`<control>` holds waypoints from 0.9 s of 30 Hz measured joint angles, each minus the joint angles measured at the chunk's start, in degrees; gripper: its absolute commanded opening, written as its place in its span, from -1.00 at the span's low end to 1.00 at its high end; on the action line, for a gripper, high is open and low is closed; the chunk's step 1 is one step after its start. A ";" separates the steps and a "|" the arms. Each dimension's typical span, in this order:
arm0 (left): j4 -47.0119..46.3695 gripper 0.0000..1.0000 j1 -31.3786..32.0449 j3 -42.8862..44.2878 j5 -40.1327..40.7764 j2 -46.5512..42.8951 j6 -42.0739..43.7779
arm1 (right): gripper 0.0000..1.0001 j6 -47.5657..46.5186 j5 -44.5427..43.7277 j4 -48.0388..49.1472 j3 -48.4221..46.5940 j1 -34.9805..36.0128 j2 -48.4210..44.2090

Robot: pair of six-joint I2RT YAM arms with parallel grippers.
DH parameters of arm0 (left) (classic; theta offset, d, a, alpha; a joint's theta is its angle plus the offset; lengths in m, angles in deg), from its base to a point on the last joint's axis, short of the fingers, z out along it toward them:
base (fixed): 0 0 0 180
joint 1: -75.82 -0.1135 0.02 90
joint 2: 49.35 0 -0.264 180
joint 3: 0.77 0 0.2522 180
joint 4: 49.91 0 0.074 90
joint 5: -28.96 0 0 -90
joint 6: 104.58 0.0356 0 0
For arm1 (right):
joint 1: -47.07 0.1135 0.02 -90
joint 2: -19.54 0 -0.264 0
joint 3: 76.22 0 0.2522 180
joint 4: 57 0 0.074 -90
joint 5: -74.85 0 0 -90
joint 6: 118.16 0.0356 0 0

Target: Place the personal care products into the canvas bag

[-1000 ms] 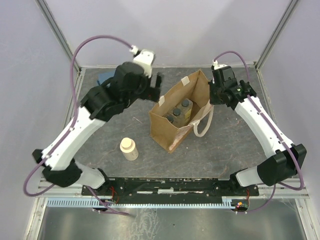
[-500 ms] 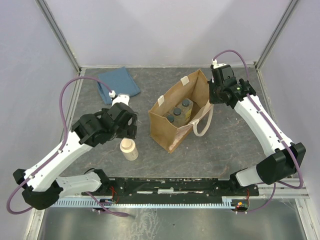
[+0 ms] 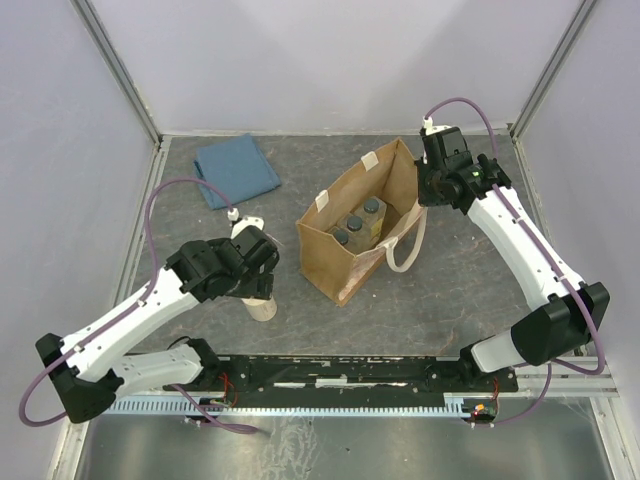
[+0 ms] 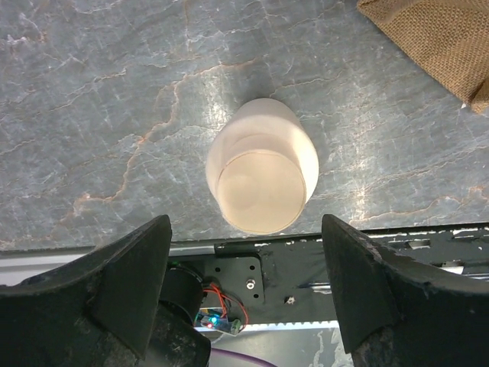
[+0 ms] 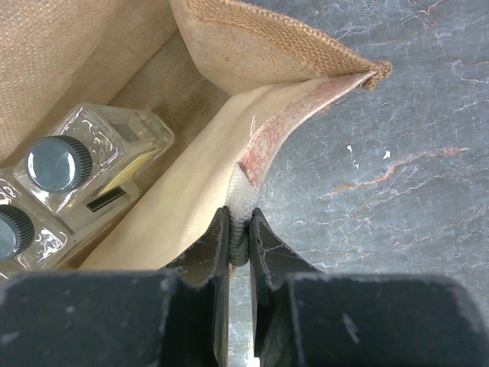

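Note:
The cream round bottle (image 4: pixel 262 176) stands upright on the table, seen from above in the left wrist view. My left gripper (image 4: pixel 246 229) hangs over it, open, its fingers wide on either side of the cap and touching nothing. In the top view that gripper (image 3: pixel 258 275) covers most of the bottle (image 3: pixel 264 308). The tan canvas bag (image 3: pixel 335 268) stands open at mid-table with three clear dark-capped bottles (image 3: pixel 355 225) inside. My right gripper (image 5: pixel 240 229) is shut on the bag's off-white handle (image 5: pixel 241 195) at its right rim; two of the bottles (image 5: pixel 84 164) show below.
A folded blue cloth (image 3: pixel 237 170) lies at the back left. The loose handle loop (image 3: pixel 408 250) hangs off the bag's right side. The black mounting rail (image 3: pixel 350 372) runs along the near edge, just beyond the cream bottle.
My left arm has swung from beside the bag's back-left corner toward the near edge and now sits over the cream bottle, jaws slightly narrower. The right gripper and the bag have stayed put.

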 measured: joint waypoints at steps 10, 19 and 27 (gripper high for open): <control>-6.01 0.57 0.00 -5.18 -2.82 1.86 0.02 | -1.00 -0.17 0.00 -0.07 0.00 0.00 0.00; -7.67 0.20 0.00 -7.45 -2.58 3.08 0.02 | -1.00 -0.20 -0.04 -0.37 0.00 0.00 0.00; -8.52 0.23 0.00 -7.43 -2.43 2.69 0.00 | -1.00 -0.20 -0.04 -0.42 0.00 0.00 0.00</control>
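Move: Just under the open left hand stands the cream bottle, its middle about 7 cm down, 2 cm to the right and 1 cm ahead. The canvas bag stands some 15 cm ahead of the left hand and 18 cm to its right, and the blue cloth lies about 29 cm ahead and 3 cm to the left. From the right hand, the cream bottle is roughly 18 cm back and 29 cm to the left, about 12 cm lower. Sinking about 4 cm onto the cream bottle, the left hand drifts some 1.5 cm to its right so its fingers straddle the cap, then stops there and closes them from wide open to a pinch on both sides of the cap. The right hand holds still, keeping its grip on the canvas bag's handle at the rim. ##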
